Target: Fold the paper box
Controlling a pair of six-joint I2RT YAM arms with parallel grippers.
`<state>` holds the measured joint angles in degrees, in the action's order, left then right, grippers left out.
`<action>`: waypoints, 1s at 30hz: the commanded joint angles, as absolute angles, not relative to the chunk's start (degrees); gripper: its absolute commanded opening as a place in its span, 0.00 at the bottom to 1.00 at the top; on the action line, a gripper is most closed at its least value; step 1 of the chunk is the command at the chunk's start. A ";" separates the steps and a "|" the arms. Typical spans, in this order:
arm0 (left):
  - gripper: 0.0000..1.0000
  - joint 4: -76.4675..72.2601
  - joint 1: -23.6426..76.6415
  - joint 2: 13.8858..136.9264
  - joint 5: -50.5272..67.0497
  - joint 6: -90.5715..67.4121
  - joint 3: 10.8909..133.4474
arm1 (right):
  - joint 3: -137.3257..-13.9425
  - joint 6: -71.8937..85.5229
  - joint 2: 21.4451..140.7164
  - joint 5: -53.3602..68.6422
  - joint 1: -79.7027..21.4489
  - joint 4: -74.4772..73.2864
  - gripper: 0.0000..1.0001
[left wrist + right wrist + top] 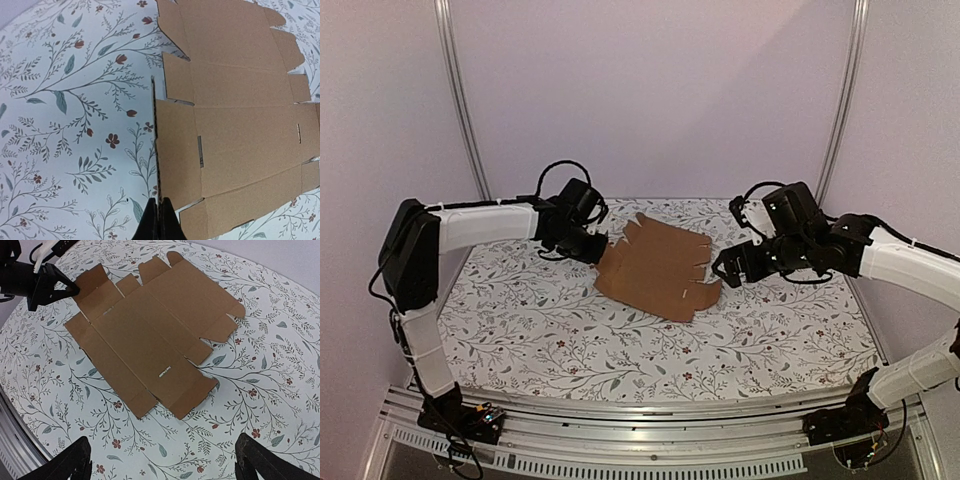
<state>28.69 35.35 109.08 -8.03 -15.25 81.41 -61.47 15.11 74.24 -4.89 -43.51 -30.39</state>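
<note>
The paper box (658, 266) is a flat brown die-cut cardboard sheet with notched tabs, lying mid-table with its left edge lifted. My left gripper (597, 250) is shut on that left edge; in the left wrist view the black fingertips (159, 220) pinch the thin edge of the sheet (240, 110). My right gripper (723, 268) is open and empty, hovering just right of the sheet's right tabs. In the right wrist view the sheet (150, 335) lies beyond the wide-apart fingers (72, 462), with the left gripper (50, 285) at its far corner.
The table is covered by a floral cloth (570, 340). Aluminium posts (460, 100) stand at the back corners before a plain wall. A metal rail (650, 420) runs along the near edge by the arm bases.
</note>
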 commanded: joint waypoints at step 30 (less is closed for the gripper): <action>0.00 27.33 51.69 94.99 9.51 10.77 77.43 | -62.26 -24.78 70.81 20.34 -43.90 -23.68 0.97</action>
<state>27.86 49.52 97.54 8.80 8.58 78.56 -59.40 -20.01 68.69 18.37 -43.51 -24.64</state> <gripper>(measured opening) 0.008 0.978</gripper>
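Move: The flat paper box, its left side flap already pinched in the shut left fingers, has its middle about 13 cm to the right of the left hand, 3 cm ahead and 6 cm below. Its near edge is some 7 cm back and 10 cm right of that hand. From the open right hand, the box's middle lies about 15 cm ahead, 14 cm left and 16 cm down; its right side flap is roughly 8 cm ahead and 3 cm left. The paper box is drawn back and to the right by its side flap, kept pinched in the left fingers, which travel some 17 cm level, rise and swing clockwise about 45 degrees. The right hand, wide open and free of the cardboard, backs off and rises, then edges left and slightly forward and down, turning counter-clockwise and tipping its fingers up. ##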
